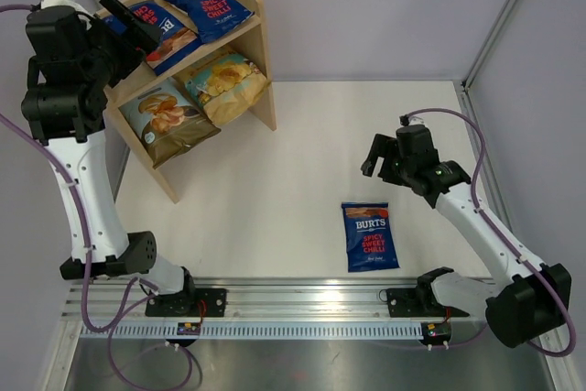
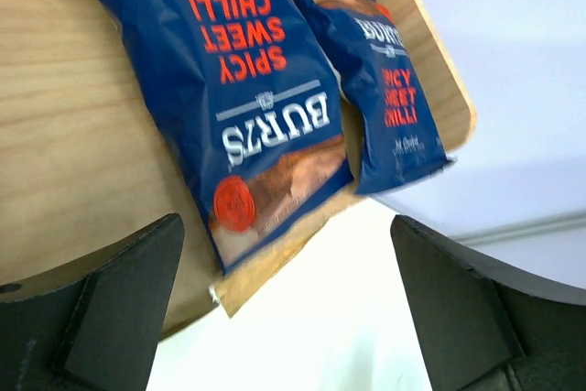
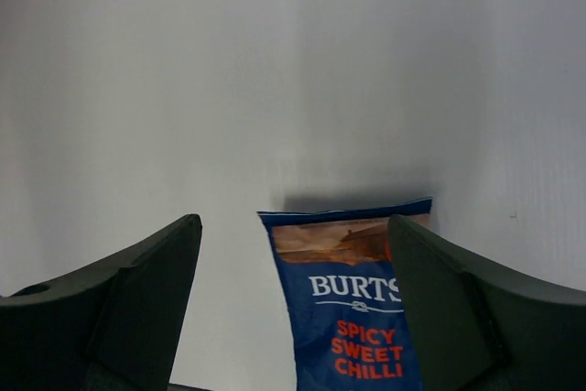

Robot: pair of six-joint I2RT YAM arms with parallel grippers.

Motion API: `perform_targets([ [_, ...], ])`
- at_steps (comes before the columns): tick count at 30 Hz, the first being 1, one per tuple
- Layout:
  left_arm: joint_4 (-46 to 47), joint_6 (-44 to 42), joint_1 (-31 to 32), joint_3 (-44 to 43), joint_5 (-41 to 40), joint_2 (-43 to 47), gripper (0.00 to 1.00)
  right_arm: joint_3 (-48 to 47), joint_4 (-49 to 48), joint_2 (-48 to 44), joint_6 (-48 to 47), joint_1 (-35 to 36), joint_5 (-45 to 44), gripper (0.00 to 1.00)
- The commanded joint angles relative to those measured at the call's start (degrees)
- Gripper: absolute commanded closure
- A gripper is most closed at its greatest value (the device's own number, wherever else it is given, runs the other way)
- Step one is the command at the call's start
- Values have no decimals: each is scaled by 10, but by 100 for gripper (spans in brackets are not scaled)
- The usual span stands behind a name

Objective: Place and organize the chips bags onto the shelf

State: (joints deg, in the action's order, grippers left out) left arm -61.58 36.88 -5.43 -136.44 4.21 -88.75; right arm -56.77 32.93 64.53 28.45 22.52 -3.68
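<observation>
The wooden shelf (image 1: 261, 70) stands at the far left. Two dark blue Burts chips bags (image 1: 209, 5) (image 1: 165, 32) lie on its top tier. On the lower tier lie a tan-yellow bag (image 1: 227, 84) and a pale blue-olive bag (image 1: 167, 121). My left gripper (image 1: 128, 17) hovers open over the top tier's front edge, holding nothing. In the left wrist view the nearer Burts bag (image 2: 256, 98) and the second one (image 2: 389, 89) rest on the wood (image 2: 73, 135), beyond the left gripper (image 2: 286, 235). A third Burts bag (image 1: 370, 235) (image 3: 352, 318) lies flat on the table. My right gripper (image 1: 380, 157) (image 3: 293, 226) hangs open above its top end.
White enclosure walls close in the back and both sides, with a metal post (image 1: 499, 20) at the right. A metal rail (image 1: 302, 304) with both arm bases runs along the near edge. The left arm's column (image 1: 87, 199) rises beside the shelf.
</observation>
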Motion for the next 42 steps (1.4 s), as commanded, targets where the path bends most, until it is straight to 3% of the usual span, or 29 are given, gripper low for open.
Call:
perform_targets([
  [1, 30, -44, -3, 21, 48, 69, 1, 30, 17, 13, -24, -39, -26, 10],
  [7, 89, -80, 7, 234, 91, 231, 1, 113, -15, -15, 27, -61, -123, 11],
  [12, 129, -95, 13, 411, 149, 331, 1, 160, -49, -20, 55, -65, -79, 12],
  [16, 160, -96, 17, 562, 169, 428, 1, 211, -92, -40, 117, -65, -59, 21],
  [20, 148, -126, 17, 620, 160, 469, 1, 278, -124, -80, 164, -65, -57, 30],
  [34, 152, -164, 18, 773, 239, 519, 1, 319, -182, -13, 179, -65, 3, 52],
  [37, 163, -156, 23, 808, 251, 534, 1, 330, -193, -25, 187, -65, 4, 62],
  [38, 175, -152, 26, 820, 255, 539, 1, 331, -195, -27, 188, -65, 10, 72],
  [42, 217, -126, 50, 875, 262, 554, 1, 332, -193, -52, 201, -64, 16, 84],
])
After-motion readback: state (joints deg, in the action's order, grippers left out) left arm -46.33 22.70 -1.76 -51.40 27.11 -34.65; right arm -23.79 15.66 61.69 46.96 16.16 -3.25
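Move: The last Burts bag on the table has its middle some 12 cm back from the right hand, about straight in line sideways, and 17 cm below. From the left hand, the same bag lies roughly 19 cm back, 46 cm to the right and 50 cm lower. The Burts bag nearest the left hand on the upper shelf is about 12 cm ahead of that hand, 4 cm to its right and 8 cm below. Lower the open right gripper about 16 cm, swinging right and drawing back some 6 cm, then easing slightly left; turn it clockwise, tip the fingers further down, and close them to pinch the far right corner of the table bag. Meanwhile, pull the open left gripper back and away from the shelf, then sink it some 26 cm in all, drifting right and turning clockwise towards the table bag's side. ##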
